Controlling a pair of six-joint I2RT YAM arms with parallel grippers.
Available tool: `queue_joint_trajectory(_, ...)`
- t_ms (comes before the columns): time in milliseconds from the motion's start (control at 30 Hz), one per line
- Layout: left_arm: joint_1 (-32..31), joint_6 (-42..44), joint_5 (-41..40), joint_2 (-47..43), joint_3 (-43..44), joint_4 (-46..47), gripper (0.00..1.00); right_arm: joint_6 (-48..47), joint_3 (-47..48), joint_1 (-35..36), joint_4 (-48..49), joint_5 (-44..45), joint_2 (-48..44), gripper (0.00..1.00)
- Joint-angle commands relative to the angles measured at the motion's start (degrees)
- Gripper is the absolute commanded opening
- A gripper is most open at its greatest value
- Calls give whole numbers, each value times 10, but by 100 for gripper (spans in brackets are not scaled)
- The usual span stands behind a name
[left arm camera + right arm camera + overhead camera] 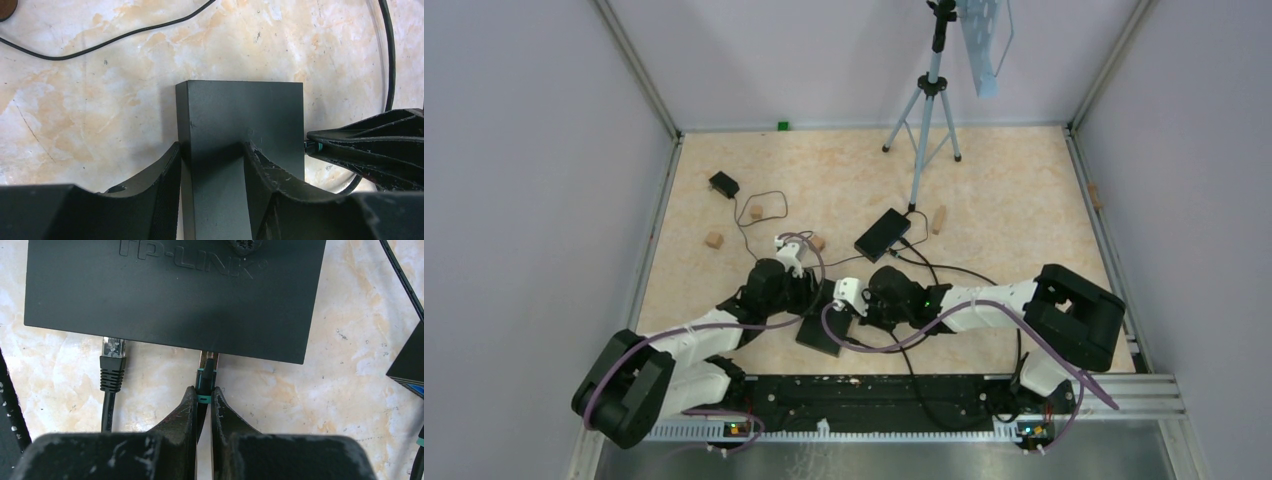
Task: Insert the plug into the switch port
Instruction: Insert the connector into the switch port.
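Observation:
The switch (pixel 240 112) is a flat black box lying on the marbled table, marked TP-LINK in the right wrist view (pixel 170 290). My left gripper (pixel 210 150) is shut on it, one finger against its side edge and the other finger (pixel 265 175) on its top face. My right gripper (pixel 202 390) is shut on the plug (pixel 205 377), a black plug with green bands. The plug's tip meets the switch's port edge. From the left wrist, the plug (pixel 312 147) touches the switch's right side. In the top view both grippers meet at the switch (pixel 817 335).
A second black plug (pixel 112 360) with a clear tip sits at the switch's edge, left of the held one. Another black box (pixel 882 233), a power adapter (pixel 723 184), small wooden blocks (pixel 714 240) and a tripod (pixel 924 120) stand farther back. Cables loop round the arms.

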Motion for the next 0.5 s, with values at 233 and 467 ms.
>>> queue_joint_trajectory(233,-57,-60,91,29,36,-88,58,-13,67,17,238,5,17,0)
queue_joint_trajectory(467,-12,-73,-15,13,78,-124,77,35,-24,-2,198,50,-18,17)
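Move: The switch port is about 3 cm to the left and 1 cm ahead of the right hand, level with it. The already inserted plug is 5 cm back and 2 cm left, the black box 17 cm ahead and 4 cm right. From the left hand, at the switch's far-left edge, the port lies some 6 cm right and 3 cm back, and the switch's middle 2 cm right and 4 cm back, slightly below. The right hand pushes the plug leftward against the switch; the left opens wider, easing about 1 cm forward. ##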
